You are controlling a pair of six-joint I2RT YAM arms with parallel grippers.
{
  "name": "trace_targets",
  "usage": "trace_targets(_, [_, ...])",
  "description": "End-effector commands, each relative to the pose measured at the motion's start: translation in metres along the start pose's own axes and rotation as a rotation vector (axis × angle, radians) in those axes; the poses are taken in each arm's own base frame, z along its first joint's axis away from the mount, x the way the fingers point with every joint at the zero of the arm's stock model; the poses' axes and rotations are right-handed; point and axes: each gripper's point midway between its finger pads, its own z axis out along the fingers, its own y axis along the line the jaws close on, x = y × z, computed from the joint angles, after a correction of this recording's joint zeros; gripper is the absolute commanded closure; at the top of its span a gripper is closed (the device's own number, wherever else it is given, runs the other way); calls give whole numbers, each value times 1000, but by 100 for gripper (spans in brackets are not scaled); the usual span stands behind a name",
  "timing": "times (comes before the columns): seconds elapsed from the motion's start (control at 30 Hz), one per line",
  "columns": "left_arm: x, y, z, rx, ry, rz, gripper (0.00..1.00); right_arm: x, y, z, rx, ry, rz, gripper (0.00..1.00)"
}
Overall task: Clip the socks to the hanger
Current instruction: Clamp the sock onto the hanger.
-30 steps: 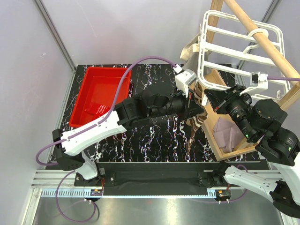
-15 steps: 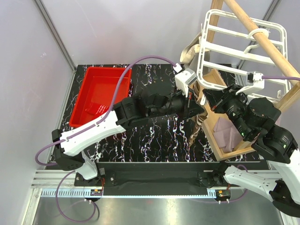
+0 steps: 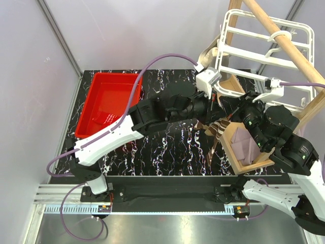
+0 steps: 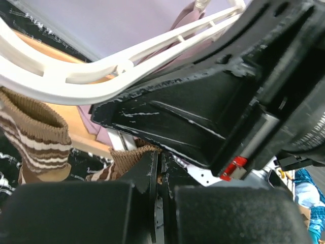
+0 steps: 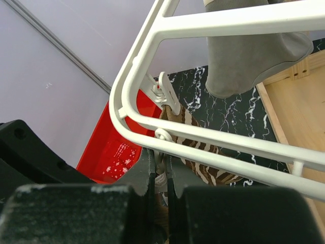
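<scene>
The white hanger [image 3: 252,34] hangs by its hook from a slanted wooden pole [image 3: 284,43]. My left gripper [image 3: 215,112] is shut on the cuff of a brown-and-cream striped sock [image 3: 220,129], held just under the hanger's near rim [image 4: 76,77]. The cuff [image 4: 127,158] shows between the left fingers, and the sock's body drapes down toward the table. My right gripper [image 5: 161,165] is shut on a small white clip hanging from the hanger rim [image 5: 152,66]. A second clip [image 5: 166,92] dangles beside it. A beige-grey sock [image 5: 249,56] hangs from a crossbar.
A red tub [image 3: 109,104] stands on the black marbled table at the left. A wooden frame [image 3: 244,165] at the right holds a mauve sock [image 3: 245,145]. The two arms are crowded close together under the hanger.
My left arm has risen and moved right, carrying the striped sock's cuff up under the hanger rim. The sock now hangs at a slant. The right gripper shifted slightly with the clip.
</scene>
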Motion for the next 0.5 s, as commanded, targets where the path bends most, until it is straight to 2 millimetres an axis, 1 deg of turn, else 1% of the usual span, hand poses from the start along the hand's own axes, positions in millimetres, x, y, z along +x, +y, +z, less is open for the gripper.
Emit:
trace_targets(0.0, [-32,-7,-8,-18,-83,-4,100,32,-3,7,1,107,-74,100])
trace_targets(0.1, [-33,-3,-9,-38,-88,5,100,32,-4,4,-7,104,-65,100])
trace_targets(0.23, [-28,2,-6,-55,-73,11,100,27,-1,-3,-34,92,-45,100])
trace_targets(0.3, [-28,4,-6,-58,-73,9,100,24,3,-6,-60,85,-33,89])
trace_targets(0.37, [-28,4,-5,-58,-77,5,100,23,5,-10,-78,83,-19,76])
trace_targets(0.4, [-29,5,-5,-59,-82,3,100,21,8,-11,-94,80,-9,66])
trace_targets(0.47, [-31,6,-5,-61,-88,3,100,19,10,-14,-108,77,5,59])
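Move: The clip on the hanger's lower rail is still squeezed between the right fingertips, its middle about 1 cm ahead of that hand point and level with it. From the left hand, which still pinches the second sock's cuff, the clip is roughly 2 cm ahead, 2 cm to the right and 1 cm higher. From the right hand the first sock's clip is some 7 cm ahead and 2 cm left, and a grey cloth hangs about 14 cm ahead and 3 cm right, both near its height. Keeping its pinch on the sock cuff, the left hand eases about 1 cm down and a little forward at the clip, then holds there with hardly any turn. The right hand first sinks nearly 1 cm with the clip squeezed, then spreads its fingers to over a third open, letting go of the clip, and starts to back off some 1 cm towards its base, rising slightly. ##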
